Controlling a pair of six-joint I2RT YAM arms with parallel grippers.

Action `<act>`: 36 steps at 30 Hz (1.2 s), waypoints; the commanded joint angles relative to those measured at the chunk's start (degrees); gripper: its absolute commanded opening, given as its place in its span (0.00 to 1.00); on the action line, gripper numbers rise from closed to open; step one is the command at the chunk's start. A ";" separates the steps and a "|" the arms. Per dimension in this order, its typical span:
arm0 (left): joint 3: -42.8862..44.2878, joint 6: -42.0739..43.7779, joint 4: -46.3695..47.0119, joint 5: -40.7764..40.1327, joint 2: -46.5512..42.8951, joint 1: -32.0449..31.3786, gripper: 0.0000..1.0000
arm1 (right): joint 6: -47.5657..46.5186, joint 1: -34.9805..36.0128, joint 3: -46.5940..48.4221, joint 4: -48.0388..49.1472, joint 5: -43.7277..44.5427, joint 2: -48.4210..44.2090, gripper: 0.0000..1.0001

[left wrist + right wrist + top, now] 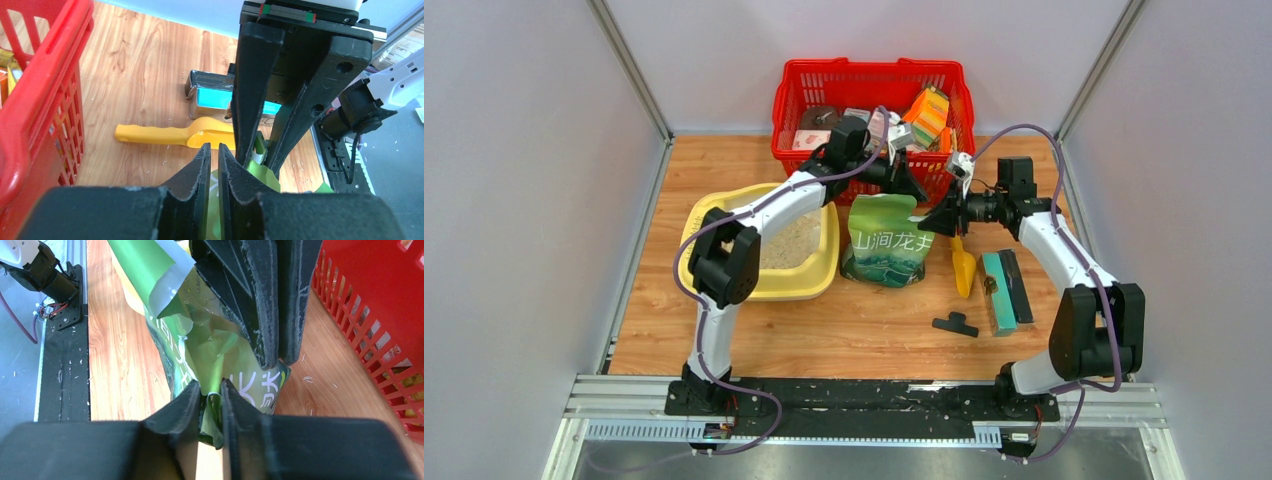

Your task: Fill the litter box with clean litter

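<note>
The pale-yellow litter box (759,290) lies at the left of the table with beige clean litter (792,242) in it, partly hidden by my left arm. A green bag (886,245) with white characters stands upright just to its right. My left gripper (911,183) is nearly shut but empty just above the bag's top edge, and the green bag behind shows between its fingers (214,152). My right gripper (934,220) is shut on a crumpled fold of the bag's top (210,390) from the right side. The two grippers' fingers stand close together over the bag's mouth.
A red mesh basket (874,72) (380,315) full of goods stands behind the bag, close to both grippers. A yellow-orange scoop (962,265) lies right of the bag. Beyond it lie a teal box (999,290) and a small black piece (955,324).
</note>
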 commanded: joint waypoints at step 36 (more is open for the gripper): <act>-29.09 5.29 -2.45 -5.76 -28.01 6.47 0.53 | 5.10 0.48 16.69 -23.77 -7.44 9.71 0.00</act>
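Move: The litter bag's left rim is about 12 cm left of the left hand, 4 cm back and slightly lower. From that hand the litter box's middle lies some 32 cm left and 8 cm back, down on the table, and the red basket's about 18 cm ahead and 9 cm left. The bag's right rim is already between the right fingers; the yellow scoop lies about 12 cm right of that hand, 7 cm back and 18 cm below. The bag's right rim is pinched as the right fingers finish closing; the right hand then nearly holds its place, tipping about 20 degrees. The left hand sweeps some 16 cm left, rising about 4 cm over the bag mouth, while its fingers spread and it turns slightly counter-clockwise; then it draws back, sinks, and eases 3 cm right again, bringing the open fingers to the left rim. ##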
